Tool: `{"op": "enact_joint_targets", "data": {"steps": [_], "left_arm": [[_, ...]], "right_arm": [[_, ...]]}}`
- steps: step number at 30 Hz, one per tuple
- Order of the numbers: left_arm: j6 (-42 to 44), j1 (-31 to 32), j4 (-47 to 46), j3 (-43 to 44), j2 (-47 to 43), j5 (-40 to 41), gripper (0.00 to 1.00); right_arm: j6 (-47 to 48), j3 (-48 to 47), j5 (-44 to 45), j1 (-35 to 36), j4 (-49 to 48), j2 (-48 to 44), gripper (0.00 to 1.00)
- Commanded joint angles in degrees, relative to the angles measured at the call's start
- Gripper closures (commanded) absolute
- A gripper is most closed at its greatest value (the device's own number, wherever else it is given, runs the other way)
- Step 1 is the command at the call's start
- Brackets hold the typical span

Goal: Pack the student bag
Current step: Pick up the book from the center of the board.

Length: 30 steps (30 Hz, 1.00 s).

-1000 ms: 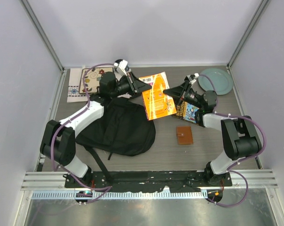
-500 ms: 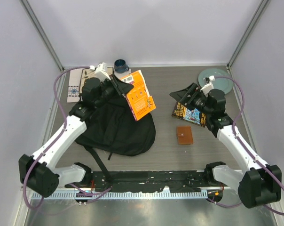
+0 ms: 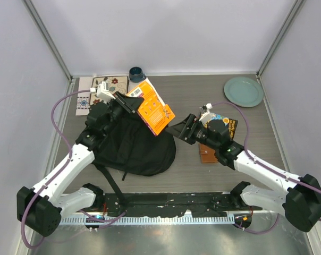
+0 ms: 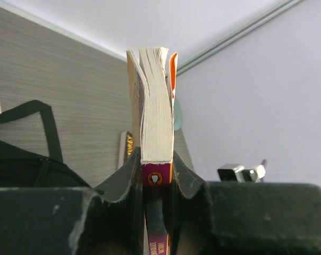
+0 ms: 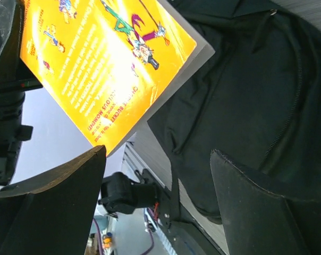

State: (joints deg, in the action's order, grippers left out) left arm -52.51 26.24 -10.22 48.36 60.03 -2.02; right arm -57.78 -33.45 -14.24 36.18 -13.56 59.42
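Note:
The student bag (image 3: 129, 147) is a soft black backpack lying on the left half of the table. An orange paperback book (image 3: 153, 109) hangs tilted above the bag's top right edge, with my left gripper (image 3: 127, 103) shut on its spine. In the left wrist view the book (image 4: 155, 111) stands edge-on between the jaws of the left gripper (image 4: 157, 171), and the bag (image 4: 23, 159) lies at lower left. My right gripper (image 3: 180, 130) is open and empty just right of the bag. In its own view the right gripper (image 5: 158, 154) frames the bag (image 5: 245, 101) and the book (image 5: 104, 58).
A dark illustrated book (image 3: 230, 126) and a brown wallet (image 3: 207, 154) lie under the right arm. A pale green plate (image 3: 243, 90) sits at the back right. A dark blue cup (image 3: 137, 73) and a patterned cloth (image 3: 96, 89) are at the back left.
The right gripper opened and swung left toward the bag. The left arm drew back, carrying the orange book up over the bag's edge.

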Motion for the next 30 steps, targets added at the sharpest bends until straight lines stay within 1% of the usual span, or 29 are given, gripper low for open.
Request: {"op": "enact_joint_targets", "data": {"steps": [1,3,5,6,8,12,15,17,20,24,28,29,30], "left_arm": [[-5.84,0.13,-12.80,-1.41,-1.14,0.18,1.00],[-7.43,0.21,-14.91,-2.21,-1.23,0.09,1.00],[-7.78,0.48,-15.44,-2.92,-1.58,0.18,1.00],[-8.22,0.57,-15.79,-3.18,-1.76,0.18,1.00],[-8.75,0.83,-17.11,-4.59,-2.11,0.35,1.00],[-10.68,0.92,-19.49,-7.22,-2.99,0.70,1.00],[-11.47,1.01,-20.01,-7.49,-2.90,-0.08,1.00],[-12.09,1.01,-21.06,-7.93,-2.81,-0.79,1.00],[-12.44,1.01,-21.16,-8.54,-3.16,-1.14,1.00],[-12.62,1.01,-21.16,-9.77,-3.69,-1.93,1.00],[-12.96,1.09,-21.51,-10.39,-3.52,-3.95,1.00],[-13.14,1.09,-21.77,-10.65,-3.26,-4.04,1.00],[-13.32,1.09,-21.95,-11.00,-3.25,-4.13,1.00]], "right_arm": [[-7.95,0.66,7.63,4.59,-11.47,2.71,0.16],[-10.50,2.07,8.00,6.17,-17.51,4.82,0.16],[-11.91,2.60,7.56,6.35,-20.43,6.05,0.15],[-12.27,2.78,7.39,6.35,-23.58,7.28,0.15],[-13.67,2.78,7.30,6.35,-25.71,8.34,0.15],[-15.87,2.95,6.42,6.35,-34.57,12.55,0.14],[-16.93,2.08,5.80,6.35,-37.92,14.58,0.13],[-16.58,1.20,5.36,6.27,-39.08,16.25,0.13],[-15.61,0.32,6.24,6.27,-40.14,16.43,0.14],[-11.75,-0.47,8.87,6.27,-38.48,14.85,0.18],[-11.21,-1.35,9.58,6.27,-38.47,14.94,0.20],[-11.39,-1.44,9.41,6.27,-39.08,15.20,0.21],[-11.48,-1.44,9.23,6.27,-40.48,15.38,0.27]]}}
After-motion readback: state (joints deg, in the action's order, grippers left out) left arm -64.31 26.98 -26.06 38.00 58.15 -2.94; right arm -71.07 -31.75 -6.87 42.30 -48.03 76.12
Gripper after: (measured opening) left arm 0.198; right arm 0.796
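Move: The orange book is held in the left fingers near one end of its spine; its middle is about 6 cm right of the left hand, 1 cm farther out and 4 cm lower. From the open right hand, that middle is roughly 10 cm left, 9 cm ahead and 6 cm up. Down on the table, the black bag lies some 21 cm left of the right hand and 4 cm ahead; the wallet lies about 17 cm to its right, level with it. Bring the open right gripper about 5 cm left to the free end of the orange book, then ease it forward and up some 3 cm each, rolling its left side up about 20 degrees so that the fingers straddle the cover and the far face; leave them wide open. Keep the left pinch on the book, drawing back just over 1 cm and rolling that hand's left side down about 15 degrees. ##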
